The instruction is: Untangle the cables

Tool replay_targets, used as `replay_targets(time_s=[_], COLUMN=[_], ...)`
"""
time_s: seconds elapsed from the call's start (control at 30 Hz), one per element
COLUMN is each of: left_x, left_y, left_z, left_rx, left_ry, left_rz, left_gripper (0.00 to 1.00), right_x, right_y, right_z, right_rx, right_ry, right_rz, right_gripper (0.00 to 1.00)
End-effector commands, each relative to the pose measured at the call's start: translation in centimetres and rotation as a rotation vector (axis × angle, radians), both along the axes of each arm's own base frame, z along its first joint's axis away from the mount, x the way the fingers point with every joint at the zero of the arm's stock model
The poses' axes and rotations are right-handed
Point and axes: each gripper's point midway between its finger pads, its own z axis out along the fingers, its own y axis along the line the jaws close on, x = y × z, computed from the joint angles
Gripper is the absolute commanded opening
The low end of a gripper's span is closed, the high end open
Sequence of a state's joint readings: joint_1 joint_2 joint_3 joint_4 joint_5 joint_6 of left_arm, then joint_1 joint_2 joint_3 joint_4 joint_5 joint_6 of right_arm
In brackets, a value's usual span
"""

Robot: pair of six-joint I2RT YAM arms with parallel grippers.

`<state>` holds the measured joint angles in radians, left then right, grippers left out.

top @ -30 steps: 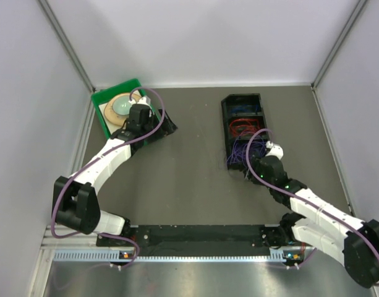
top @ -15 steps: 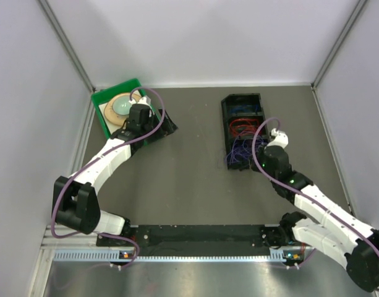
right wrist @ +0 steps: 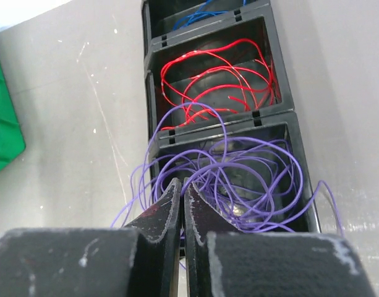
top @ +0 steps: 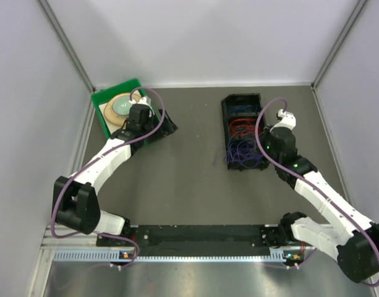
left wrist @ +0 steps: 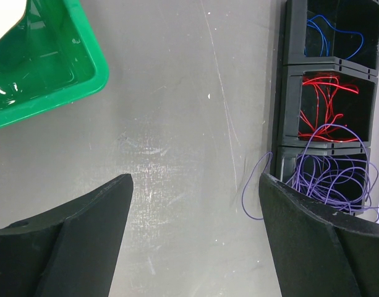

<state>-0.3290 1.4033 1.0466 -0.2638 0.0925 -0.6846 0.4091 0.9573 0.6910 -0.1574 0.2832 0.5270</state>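
Note:
The cables lie sorted in a black three-compartment bin [top: 225,106]: blue wires [right wrist: 201,12] at the far end, red wires [right wrist: 220,74] in the middle, purple wires [right wrist: 251,167] nearest. Purple loops spill over the bin's left wall onto the table [top: 217,158]. My right gripper [right wrist: 182,182] is shut, its tips just above the purple compartment; no wire shows pinched between them. In the top view it [top: 265,148] hangs at the bin's near right side. My left gripper [left wrist: 195,185] is open and empty over bare table beside the green tray, in the top view too [top: 167,127].
A green tray [top: 106,102] holding a round plate and a bowl stands at the back left; its corner shows in the left wrist view [left wrist: 84,80]. Grey walls close the table on three sides. A black rail runs along the near edge [top: 195,234].
My right gripper has moved up and back to the right, from the near left of the purple compartment. Purple loops now trail farther left on the table. The left arm has not moved.

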Motion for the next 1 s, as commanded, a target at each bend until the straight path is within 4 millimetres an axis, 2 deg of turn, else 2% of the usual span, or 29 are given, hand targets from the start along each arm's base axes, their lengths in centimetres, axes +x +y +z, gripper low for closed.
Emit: replay_targets(time_s=[0.0, 0.07, 0.1, 0.13, 0.2, 0.23, 0.43, 0.57, 0.67, 0.7, 0.8, 0.97], left_x=[0.5, 0.5, 0.6, 0.5, 0.5, 0.5, 0.7, 0.8, 0.9, 0.9, 0.9, 0.8], left_y=[0.0, 0.0, -0.1, -0.1, 0.0, -0.1, -0.2, -0.4, -0.4, -0.4, -0.5, -0.5], left_z=[1.7, 1.6, 1.7, 1.6, 1.6, 1.6, 1.4, 1.5, 1.6, 1.7, 1.5, 1.7], left_rx=[-0.009, -0.010, -0.014, -0.016, -0.016, -0.015, -0.017, -0.029, -0.031, -0.030, -0.033, -0.032], left_ry=[-0.046, -0.042, -0.047, -0.043, -0.041, -0.043, -0.037, -0.034, -0.038, -0.041, -0.035, -0.039], left_rz=[-0.004, -0.002, -0.002, -0.002, 0.000, -0.003, 0.000, -0.005, -0.003, -0.004, -0.002, -0.002], left_gripper=[0.88, 0.88, 0.88, 0.88, 0.88, 0.88, 0.88, 0.88, 0.88, 0.88, 0.88, 0.88], right_x=[1.8, 1.7, 1.8, 1.3, 1.0, 0.4, -1.4, -1.9, -1.9, -1.7, -1.6, -0.6], right_y=[1.4, 2.4, 2.8, 2.9, 2.8, 2.7, 3.9, 5.4, 7.1, 8.1, 9.9, 10.8], right_z=[3.7, 2.4, 1.1, -0.7, -2.2, -3.7, -6.0, -5.7, -4.5, -3.5, -2.6, -0.8], right_rx=[0.037, 0.060, 0.072, 0.072, 0.090, 0.088, 0.120, 0.144, 0.186, 0.196, 0.216, 0.221], right_ry=[-0.078, -0.042, -0.007, 0.029, 0.052, 0.077, 0.134, 0.136, 0.128, 0.114, 0.120, 0.090], right_rz=[0.056, 0.103, 0.106, 0.111, 0.099, 0.100, 0.147, 0.193, 0.251, 0.279, 0.333, 0.349], right_gripper=[0.00, 0.00, 0.00, 0.00, 0.00, 0.00, 0.00, 0.00, 0.00, 0.00, 0.00, 0.00])
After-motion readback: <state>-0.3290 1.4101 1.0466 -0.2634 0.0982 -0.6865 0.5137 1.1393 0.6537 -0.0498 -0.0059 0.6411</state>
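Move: The purple cable's loose loop, lying outside the box's left rim, is about 16 cm left of the right hand, 4 cm ahead and some 17 cm below; that hand already holds a purple strand. Between them, the purple pile in the nearest compartment is roughly 4 cm left, 5 cm ahead and 15 cm down, with the red cable about 13 cm beyond the pile. From the idle left hand, the loose loop is some 17 cm right, about level, and 16 cm below. The purple strand, still pinched in the right hand's shut fingers, is lowered about 8 cm and drawn slightly back over the pile, then swung left across the pile towards the loose loop, rising again by nearly 3 cm. The hand ends some 9 cm left and 5 cm lower, turned nearly 20 degrees counter-clockwise and tipped a little further down. ##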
